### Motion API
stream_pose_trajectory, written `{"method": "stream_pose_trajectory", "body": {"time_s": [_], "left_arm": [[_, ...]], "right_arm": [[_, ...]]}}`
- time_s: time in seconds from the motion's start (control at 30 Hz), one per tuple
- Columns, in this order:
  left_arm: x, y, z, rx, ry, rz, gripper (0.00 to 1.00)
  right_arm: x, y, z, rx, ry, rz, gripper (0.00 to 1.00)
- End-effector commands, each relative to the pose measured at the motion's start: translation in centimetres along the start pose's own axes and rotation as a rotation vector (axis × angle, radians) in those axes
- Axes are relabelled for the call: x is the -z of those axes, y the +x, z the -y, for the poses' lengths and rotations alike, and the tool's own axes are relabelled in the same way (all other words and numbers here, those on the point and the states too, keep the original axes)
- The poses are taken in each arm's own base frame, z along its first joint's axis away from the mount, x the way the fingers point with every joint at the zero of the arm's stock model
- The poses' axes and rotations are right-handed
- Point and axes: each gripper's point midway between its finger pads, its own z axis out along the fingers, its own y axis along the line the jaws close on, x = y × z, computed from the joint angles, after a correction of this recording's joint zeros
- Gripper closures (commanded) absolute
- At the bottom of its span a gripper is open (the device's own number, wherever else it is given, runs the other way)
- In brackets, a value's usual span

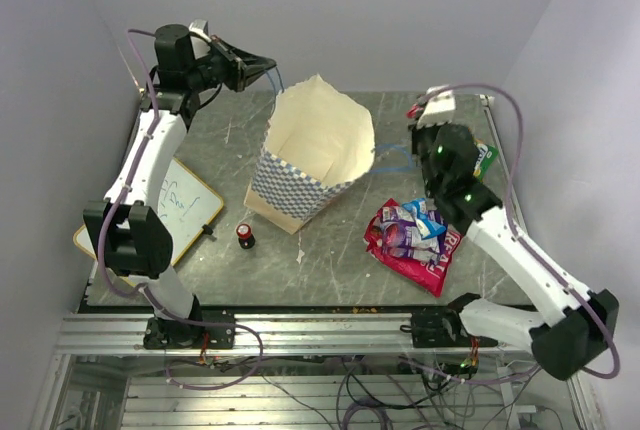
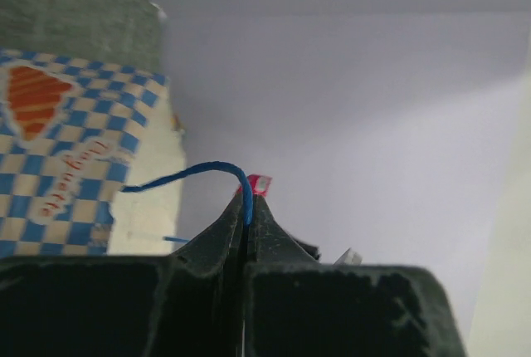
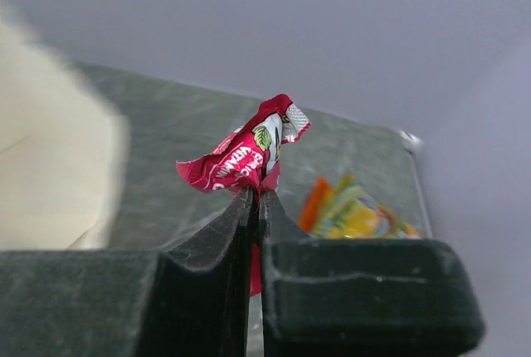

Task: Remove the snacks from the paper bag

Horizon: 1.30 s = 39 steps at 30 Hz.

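The paper bag (image 1: 315, 150) stands open-topped on the table, cream with a blue-checked band (image 2: 58, 166). My left gripper (image 2: 247, 207) is shut on its thin blue cord handle (image 2: 191, 173), up at the bag's far left corner (image 1: 265, 65). My right gripper (image 3: 258, 193) is shut on a crumpled red snack packet (image 3: 241, 158), held above the table to the right of the bag (image 1: 422, 110). A pile of pink, purple-white and blue snacks (image 1: 415, 235) lies on the table in front of the right arm. An orange-yellow packet (image 3: 353, 212) lies near the table's right edge (image 1: 485, 158).
A small red-capped bottle (image 1: 244, 235) stands just in front of the bag. A wood-framed whiteboard (image 1: 185, 205) lies at the left, under the left arm. Walls close in the table at the back and both sides.
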Motion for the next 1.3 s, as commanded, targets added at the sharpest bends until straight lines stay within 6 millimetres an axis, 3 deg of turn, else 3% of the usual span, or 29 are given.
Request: {"method": "stream_pose_trajectory", "body": {"time_s": [0.0, 0.07, 0.2, 0.43, 0.57, 0.83, 1.07, 1.27], "left_arm": [[1.1, -2.8, -2.4, -0.022, -0.080, 0.030, 0.93], [1.4, -3.7, -3.3, -0.027, -0.111, 0.041, 0.93], [2.0, -5.1, -5.0, -0.038, -0.160, 0.037, 0.93], [4.4, -6.8, -8.3, -0.086, -0.299, 0.061, 0.92], [4.9, -7.4, -8.6, -0.113, -0.326, 0.069, 0.87], [5.6, -7.4, -7.8, -0.164, -0.342, 0.082, 0.62], [6.4, -7.1, -6.3, -0.218, -0.344, 0.090, 0.45], [7.2, -6.4, -4.9, -0.243, -0.327, 0.097, 0.30]], "right_arm": [[-3.4, 3.7, 7.5, -0.164, 0.241, -0.154, 1.00], [-5.1, 7.1, 10.0, -0.207, 0.295, -0.266, 1.00], [-8.1, 13.5, 13.0, -0.319, 0.318, -0.436, 1.00], [-10.2, 20.4, 15.9, -0.423, 0.323, -0.504, 1.00], [-10.5, 21.8, 16.2, -0.419, 0.305, -0.525, 1.00], [-10.3, 24.7, 16.6, -0.361, 0.329, -0.596, 1.00], [-9.5, 27.0, 15.4, -0.325, 0.283, -0.631, 0.86], [-9.5, 26.4, 15.4, -0.329, 0.279, -0.617, 0.67]]}}
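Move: The right hand still holds the red packet; the snack pile it goes to lies about 13 cm ahead, 19 cm right and 26 cm below. The paper bag is some 29 cm to its left, 4 cm ahead and 17 cm below, the big red bag about 13 cm straight back and 31 cm below. From the left hand, on the blue handle, the paper bag is about 19 cm right, 3 cm back and 25 cm below. Right carries packet right, down and forward 30 cm onto pile; left draws paper bag 10 cm left; both open. ##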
